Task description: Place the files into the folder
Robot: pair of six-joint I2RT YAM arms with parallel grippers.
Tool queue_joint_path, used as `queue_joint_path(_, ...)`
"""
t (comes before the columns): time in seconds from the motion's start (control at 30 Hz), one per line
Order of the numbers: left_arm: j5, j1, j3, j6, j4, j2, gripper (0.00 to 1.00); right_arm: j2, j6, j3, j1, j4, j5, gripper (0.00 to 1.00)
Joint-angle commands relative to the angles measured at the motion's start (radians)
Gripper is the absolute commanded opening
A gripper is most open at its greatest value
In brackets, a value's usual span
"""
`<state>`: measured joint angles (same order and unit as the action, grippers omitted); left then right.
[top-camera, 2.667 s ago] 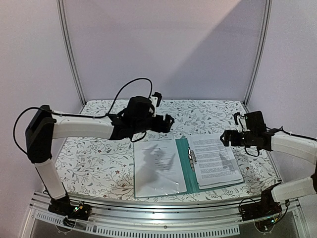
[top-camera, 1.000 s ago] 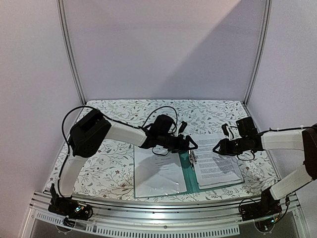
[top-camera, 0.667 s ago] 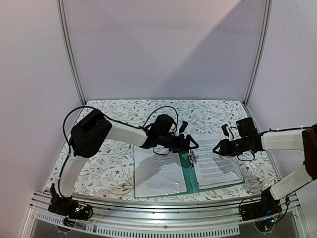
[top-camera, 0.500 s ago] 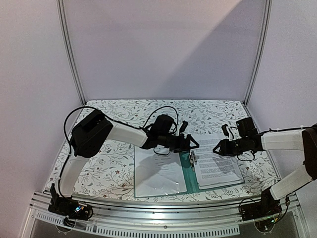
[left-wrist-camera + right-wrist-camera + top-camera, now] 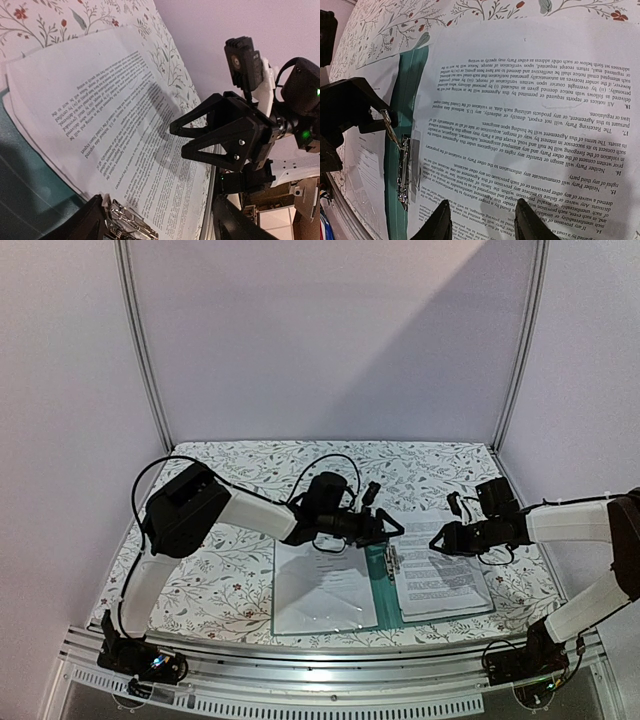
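Note:
The teal folder [image 5: 381, 592] lies open on the table, a white sheet [image 5: 320, 585] on its left leaf. The files [image 5: 440, 565] rest on its right leaf, their left edge at the silver clip [image 5: 388, 560]. My left gripper [image 5: 396, 530] hovers open over the spine, with the clip [image 5: 127, 222] just inside its left finger [image 5: 92, 222]. In the right wrist view a thin lever of the clip [image 5: 390, 129] stands up against the left gripper's tip [image 5: 355, 102]. My right gripper [image 5: 441, 538] stands open low over the files [image 5: 530, 115], fingers [image 5: 440, 222] apart, holding nothing.
A floral cloth [image 5: 200, 560] covers the table. An aluminium rail [image 5: 320, 660] runs along the near edge. Slanted frame posts [image 5: 140, 350] and lilac walls close off the back and sides.
The left arm came from the back left down to the folder's spine, and its jaws have narrowed a little. The right gripper has come in low over the files and is now opening.

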<state>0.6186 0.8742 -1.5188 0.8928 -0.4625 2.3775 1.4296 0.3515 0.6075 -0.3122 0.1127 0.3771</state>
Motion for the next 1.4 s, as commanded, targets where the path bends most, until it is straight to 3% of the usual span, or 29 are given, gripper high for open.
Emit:
queue_joint_path(0.0,0.041,-0.008,0.023,0.040,-0.089,0.001,0.72,0.014,-0.003,-0.011,-0.004,0.010,0.008,0.42)
queue_joint_path(0.43,0.041,0.046,0.119,0.043,-0.080,-0.111,0.72,0.006,-0.007,-0.012,-0.003,0.017,-0.001,0.43)
queue_joint_path(0.77,0.000,0.095,0.105,-0.098,0.093,-0.201,0.75,0.018,-0.002,-0.003,-0.007,0.010,0.016,0.45)
queue_joint_path(0.87,-0.087,0.087,0.087,-0.147,0.191,-0.232,0.75,0.011,-0.002,0.004,-0.009,0.022,0.012,0.45)
queue_joint_path(1.13,-0.505,0.095,-0.176,-0.370,0.758,-0.230,0.75,-0.058,0.012,0.019,-0.031,0.054,-0.010,0.46)
queue_joint_path(1.37,-0.608,0.102,-0.253,-0.362,0.884,-0.191,0.74,-0.079,0.045,0.041,-0.093,0.063,-0.009,0.47)
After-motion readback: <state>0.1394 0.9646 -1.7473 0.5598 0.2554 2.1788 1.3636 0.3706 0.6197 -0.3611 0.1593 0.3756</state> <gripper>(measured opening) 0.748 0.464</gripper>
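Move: The folder clip's metal lever stands between the left hand's open fingers, against the front one, about 1 cm ahead of the hand point, 2 cm right and 1 cm below. The clip itself lies some 4 cm back, 2 cm right and 4 cm below, and the files on the folder's right half are centred roughly 7 cm back, 11 cm right and 5 cm below. From the right hand the lever is about 10 cm left and 2 cm ahead, at its height. The left hand's front finger pulls the lever back, rising, about 6 cm, then comes free and returns forward. ##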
